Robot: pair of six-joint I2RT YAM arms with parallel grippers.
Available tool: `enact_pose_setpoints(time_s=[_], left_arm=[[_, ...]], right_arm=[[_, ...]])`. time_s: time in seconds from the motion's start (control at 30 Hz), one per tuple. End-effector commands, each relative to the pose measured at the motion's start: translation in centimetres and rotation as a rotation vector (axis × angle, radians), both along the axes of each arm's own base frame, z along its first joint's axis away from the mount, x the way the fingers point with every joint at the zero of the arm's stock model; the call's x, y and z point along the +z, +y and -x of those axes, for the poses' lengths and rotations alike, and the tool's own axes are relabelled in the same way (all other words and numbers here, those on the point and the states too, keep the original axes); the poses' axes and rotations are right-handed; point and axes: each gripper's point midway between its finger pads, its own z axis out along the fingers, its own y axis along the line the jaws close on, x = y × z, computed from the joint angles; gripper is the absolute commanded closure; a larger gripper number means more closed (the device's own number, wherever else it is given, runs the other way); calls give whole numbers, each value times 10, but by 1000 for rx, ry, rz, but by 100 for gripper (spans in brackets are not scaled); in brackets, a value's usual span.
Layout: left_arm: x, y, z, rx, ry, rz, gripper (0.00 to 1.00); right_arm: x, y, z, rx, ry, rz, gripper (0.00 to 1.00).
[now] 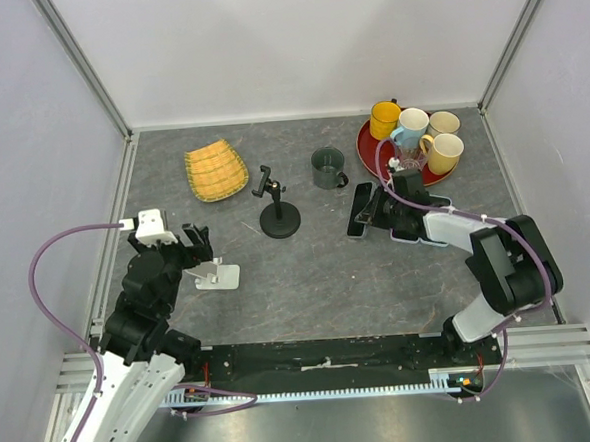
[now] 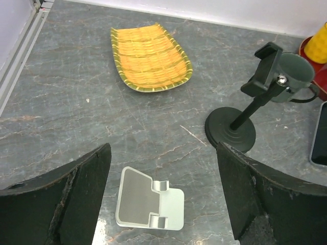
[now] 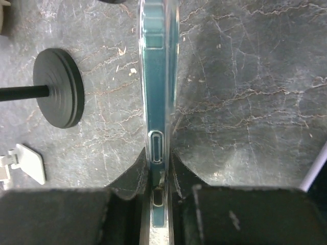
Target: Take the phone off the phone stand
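Observation:
The phone (image 3: 159, 76), teal in a clear case, is tilted, screen up, low over the table, clamped between my right gripper's (image 3: 159, 164) fingers. In the top view it (image 1: 359, 213) lies right of the black clamp stand (image 1: 279, 214), apart from it, with my right gripper (image 1: 378, 208) on it. The black stand's clamp (image 2: 265, 69) is empty. The phone's edge shows at the right border of the left wrist view (image 2: 321, 135). My left gripper (image 2: 163, 149) is open and empty, hovering over a small silver stand (image 2: 150, 204), which is also empty.
A yellow woven tray (image 1: 215, 171) lies at the back left. A dark green mug (image 1: 327, 167) stands behind the black stand. A red plate (image 1: 371, 148) with several mugs sits at the back right, just behind my right gripper.

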Motion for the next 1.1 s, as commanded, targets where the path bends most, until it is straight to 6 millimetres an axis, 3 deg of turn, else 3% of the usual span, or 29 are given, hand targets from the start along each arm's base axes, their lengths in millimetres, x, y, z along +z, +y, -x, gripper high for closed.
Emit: enact_pose_setpoints(time_s=[0.0,0.07,0.33,0.6,0.83,1.07], left_arm=[[10,10,-6,45,-51,-51,11],[9,10,-6,44,-48,-54,11],[8,10,-7,41,-46,-59,12],[4,6,-9,29,-29,-63,13],[3,6,-10,28,-25,-57,14],[1,4,-12,27,-15,-50,14]], right_arm=[[19,9,-25,-8,-34,-110,100],[7,-1,-27,-31,1,-106,100],[-32,-34,-18,-13,98,-14,77],[-48,-56,-11,-19,144,64,66],[-48,-72,-9,-21,151,137,54],[-23,-85,-15,-46,68,211,27]])
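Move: The phone held in the right hand, still on its edge, goes to bare table about 3 cm to the right and 4 cm ahead, some 5 cm below. The purple-edged phone lies about 12 cm right and 2 cm ahead, a second laid phone 20 cm right and 1 cm ahead. The green mug stands 15 cm ahead, 6 left; the black stand 4 ahead, 20 left. From the left hand, that spot is roughly 43 cm right, 15 ahead, 23 below. The phone, held on edge at its near end, is lowered by the right hand, which sinks about 3 cm, edges forward and tilts roughly 10 degrees. The fingers then open wide and let go while the hand slides right, nearly 6 cm in all, towards the purple-edged phone, untilting and rising slightly at the very end. ##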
